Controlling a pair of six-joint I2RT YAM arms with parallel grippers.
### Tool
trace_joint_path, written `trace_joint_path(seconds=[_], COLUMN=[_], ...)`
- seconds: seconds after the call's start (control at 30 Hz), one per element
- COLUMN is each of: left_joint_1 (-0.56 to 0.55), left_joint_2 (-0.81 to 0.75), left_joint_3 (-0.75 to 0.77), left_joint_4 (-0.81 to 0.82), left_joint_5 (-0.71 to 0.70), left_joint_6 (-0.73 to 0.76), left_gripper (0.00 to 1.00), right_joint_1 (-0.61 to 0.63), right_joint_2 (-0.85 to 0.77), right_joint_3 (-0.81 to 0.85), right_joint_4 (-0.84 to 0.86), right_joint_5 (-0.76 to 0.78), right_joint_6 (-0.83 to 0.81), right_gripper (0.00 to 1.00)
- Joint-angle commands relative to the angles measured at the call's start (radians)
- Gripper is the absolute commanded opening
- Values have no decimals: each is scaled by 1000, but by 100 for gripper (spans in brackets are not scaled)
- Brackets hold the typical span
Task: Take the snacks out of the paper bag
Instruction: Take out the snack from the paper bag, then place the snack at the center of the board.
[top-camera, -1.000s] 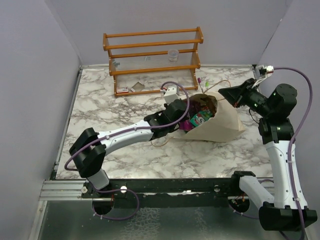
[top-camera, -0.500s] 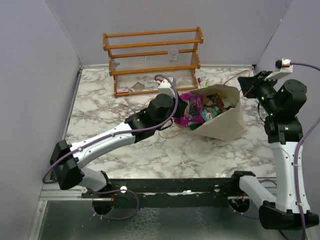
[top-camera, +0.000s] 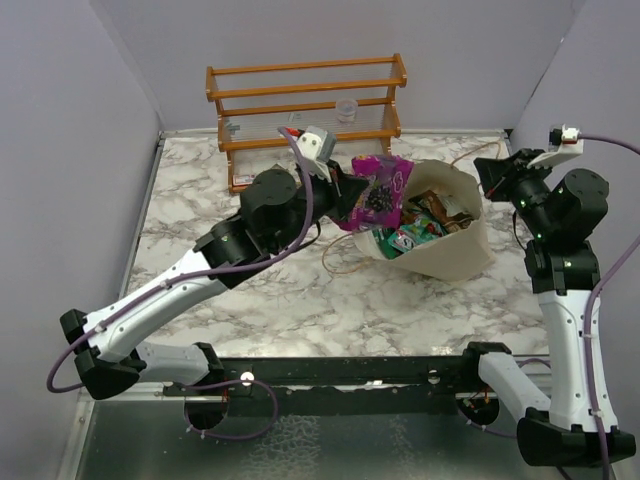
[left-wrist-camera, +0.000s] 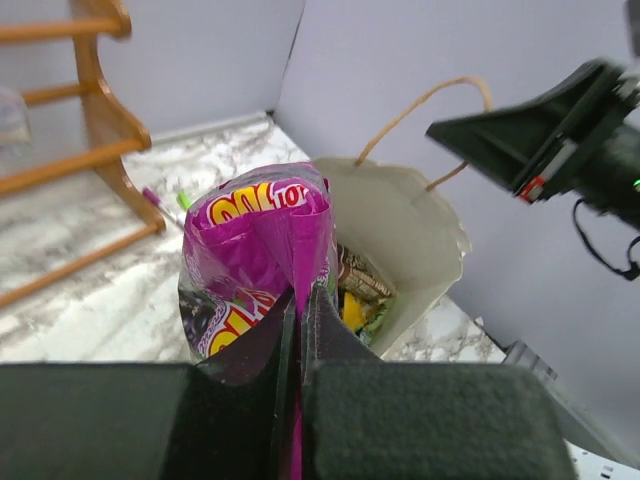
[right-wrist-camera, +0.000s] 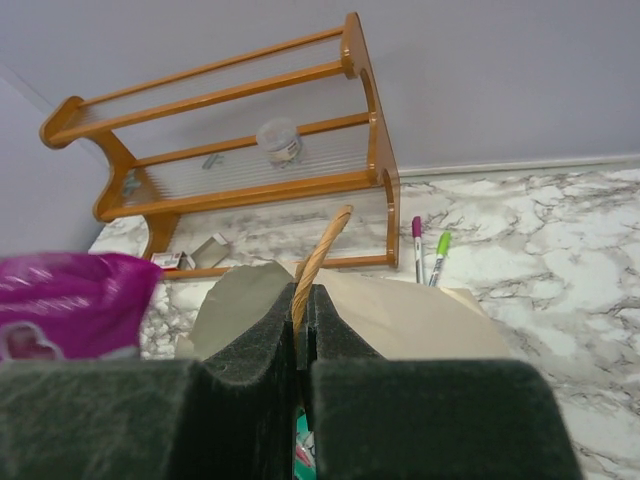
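The cream paper bag (top-camera: 455, 245) stands at the right of the table with its mouth tipped up and to the left. My right gripper (top-camera: 490, 178) is shut on its tan loop handle (right-wrist-camera: 322, 250), holding that side up. My left gripper (top-camera: 340, 190) is shut on a purple snack packet (top-camera: 378, 195), which hangs in the air just above and left of the bag's mouth. In the left wrist view the purple packet (left-wrist-camera: 255, 240) is pinched between the fingertips (left-wrist-camera: 340, 340), with the bag (left-wrist-camera: 410, 230) behind it. Several more snacks (top-camera: 415, 225), green, yellow and brown, lie inside.
A wooden slatted rack (top-camera: 305, 110) stands at the back against the wall, with a small cup on its shelf and small cards (top-camera: 270, 175) at its foot. A pink pen (right-wrist-camera: 418, 245) and a green pen (right-wrist-camera: 440, 250) lie behind the bag. Grey walls close in on both sides.
My left gripper has drawn the purple packet up and to the left, out of the bag's mouth. My right gripper lifted the handle, so the bag went from lying down to tipped upright.
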Motion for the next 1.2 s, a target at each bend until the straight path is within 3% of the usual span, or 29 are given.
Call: trace_joint_path(seconds=[0.0, 0.33, 0.47, 0.57, 0.73, 1.17], left_joint_1=[4, 9, 65, 170, 444, 682], left_joint_2=[-89, -129, -125, -115, -47, 187], left_joint_3=[140, 146, 108, 55, -41, -138], left_joint_4=[2, -262, -316, -339, -334, -91], left_joint_5=[-29, -491, -548, -455, -104, 417], left_joint_6=[142, 330, 332, 278, 130, -103], left_gripper=[0, 0, 0, 0, 0, 0], right_joint_1=[1, 1, 2, 3, 10, 18], right_joint_2=[-41, -64, -65, -69, -78, -87], right_joint_3=[-38, -64, -76, -89, -96, -79], right_joint_4=[63, 75, 90, 96, 95, 73], right_joint_5=[-42, -59, -78, -78, -72, -52], right_joint_6=[21, 20, 28, 30, 24, 9], right_gripper=[2, 2, 2, 2, 2, 2])
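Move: In the left fingers is the purple snack pack, already out of the paper bag; the bare tabletop it is taken to lies about 15 cm ahead, 15 cm left and some 38 cm below. The paper bag's middle is roughly 22 cm right, 8 cm ahead and 27 cm below, the wooden rack some 40 cm ahead, 8 cm left and 28 cm below. From the right hand, that open spot is about 45 cm left, 10 cm ahead and 36 cm below. Carrying the pinched snack pack away from the bag, the left hand first rises some 6 cm while going left, then sinks about 28 cm and swings on left and forward towards the bare table, easing slightly back right at the end. Its wrist turns from forward-right to nearly forward and tips well down, fingers staying shut. The right hand keeps its hold on the bag's handle with barely a shift. ##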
